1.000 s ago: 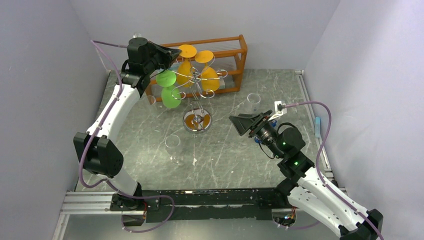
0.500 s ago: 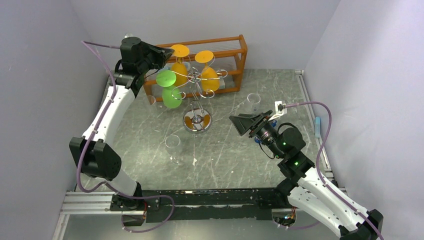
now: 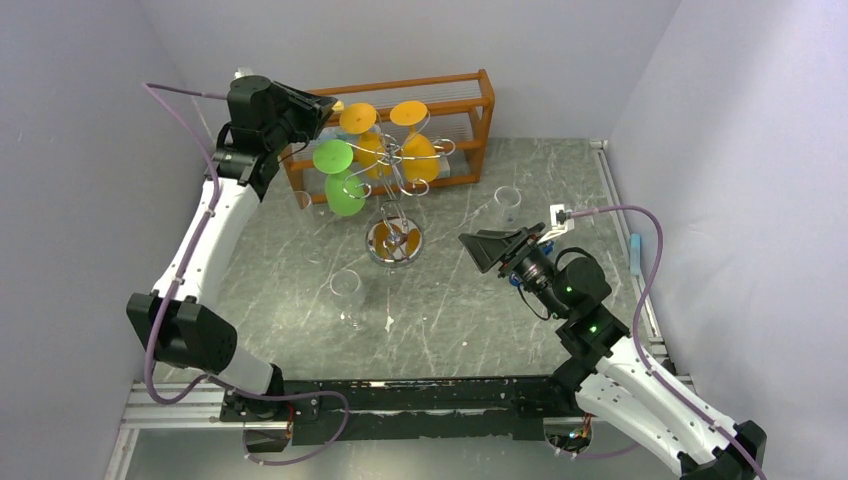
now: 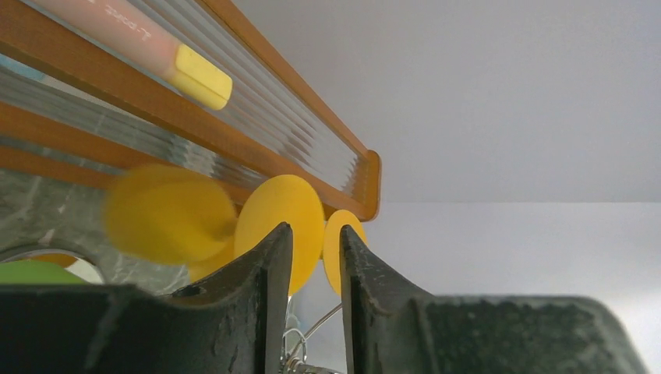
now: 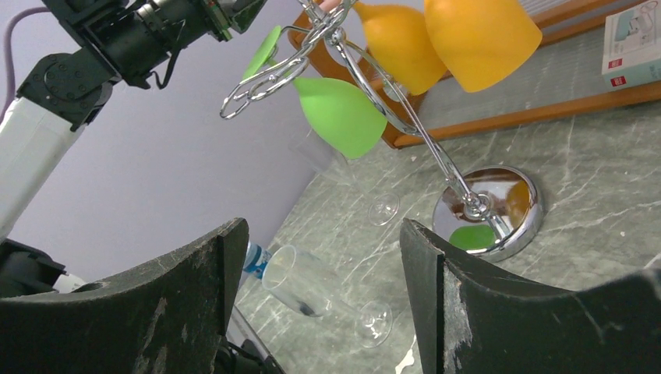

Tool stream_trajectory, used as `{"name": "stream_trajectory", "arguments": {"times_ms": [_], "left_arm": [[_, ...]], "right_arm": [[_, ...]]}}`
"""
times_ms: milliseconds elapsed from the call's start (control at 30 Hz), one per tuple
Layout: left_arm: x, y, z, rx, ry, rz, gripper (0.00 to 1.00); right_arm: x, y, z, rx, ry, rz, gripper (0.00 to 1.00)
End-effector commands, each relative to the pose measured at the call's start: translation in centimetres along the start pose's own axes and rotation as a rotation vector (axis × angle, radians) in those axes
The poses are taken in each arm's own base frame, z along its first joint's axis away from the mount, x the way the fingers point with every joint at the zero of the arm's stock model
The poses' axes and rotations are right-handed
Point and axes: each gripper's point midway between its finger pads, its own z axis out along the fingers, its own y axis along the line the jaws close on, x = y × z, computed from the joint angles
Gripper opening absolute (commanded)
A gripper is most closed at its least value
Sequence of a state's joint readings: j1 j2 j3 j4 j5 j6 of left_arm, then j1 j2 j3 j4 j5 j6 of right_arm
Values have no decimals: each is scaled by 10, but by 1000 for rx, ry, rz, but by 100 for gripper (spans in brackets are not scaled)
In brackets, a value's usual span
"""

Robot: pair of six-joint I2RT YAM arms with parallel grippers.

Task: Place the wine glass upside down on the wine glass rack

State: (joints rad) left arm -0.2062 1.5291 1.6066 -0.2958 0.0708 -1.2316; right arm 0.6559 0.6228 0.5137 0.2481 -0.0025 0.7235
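The silver wire wine glass rack stands mid-table on its round shiny base. A green glass and two orange glasses hang upside down on it. One orange glass is blurred in the left wrist view. My left gripper is up beside the rack's top left. Its jaws stand a narrow gap apart with nothing between them. My right gripper is wide open and empty, right of the base.
The orange-brown wooden shelf stands behind the rack. Clear glasses stand on the table at front left, left and right. Grey walls close in on both sides.
My left gripper has drawn back to the left, away from the rack. The orange glass nearest it has shifted a little and swings. The right arm has not moved.
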Motion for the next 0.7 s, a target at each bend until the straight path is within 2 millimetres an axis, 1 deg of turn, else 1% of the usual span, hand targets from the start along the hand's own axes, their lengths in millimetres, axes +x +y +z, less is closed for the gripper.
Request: {"name": "stream_trajectory", "arguments": {"times_ms": [0,100,167,200,233,333,433,500,567,633,667], "left_arm": [[-17,7,-20,-40,-69,55,35],[-20,17,-29,-63,-79,103,39],[-25,25,-42,-83,-86,157,44],[-30,30,-49,-99,-104,184,46],[-35,32,-57,-102,-128,225,50],[-46,30,-90,-101,-180,364,64],[-50,26,-122,-94,-194,551,76],[-46,30,-143,-97,-166,690,81],[-37,39,-163,-96,-109,829,87],[-24,43,-182,-54,-50,942,94],[-20,44,-192,-36,-37,979,96]], "right_arm": [[4,-6,-3,23,1,10,75],[4,-7,-4,29,5,13,75],[3,-7,-5,35,8,9,75],[3,-7,-6,40,9,7,75],[4,-8,-7,45,13,9,75],[4,-9,-9,56,19,9,76],[3,-11,-9,77,26,5,76],[2,-13,-9,91,33,-6,77],[2,-14,-9,103,35,-11,78],[3,-18,-8,117,33,-7,78],[4,-18,-7,117,35,-11,79]]}}
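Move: The just-hung yellow glass's foot is already clear of the left fingers, about 4 cm to their right, level in reach and some 3 cm below; the green glass's foot is roughly 8 cm back, 1 cm left and 4 cm lower. The near clear glass, probably next, stands some 25 cm back, 1 cm right and 28 cm below. From the right hand, the near clear glass is about 24 cm left, 1 cm back and 20 cm below. Already free of the glass, the left hand backs away from the rack and the hung yellow glass, speeding up: about 14 cm back and 8 cm to the left, rising some 4 cm late on. Its fingers spread from a third open to nearly wide while the hand rolls left side up by roughly 40 degrees and tips upward a little. The right hand, empty and open, sinks about 2 cm. ##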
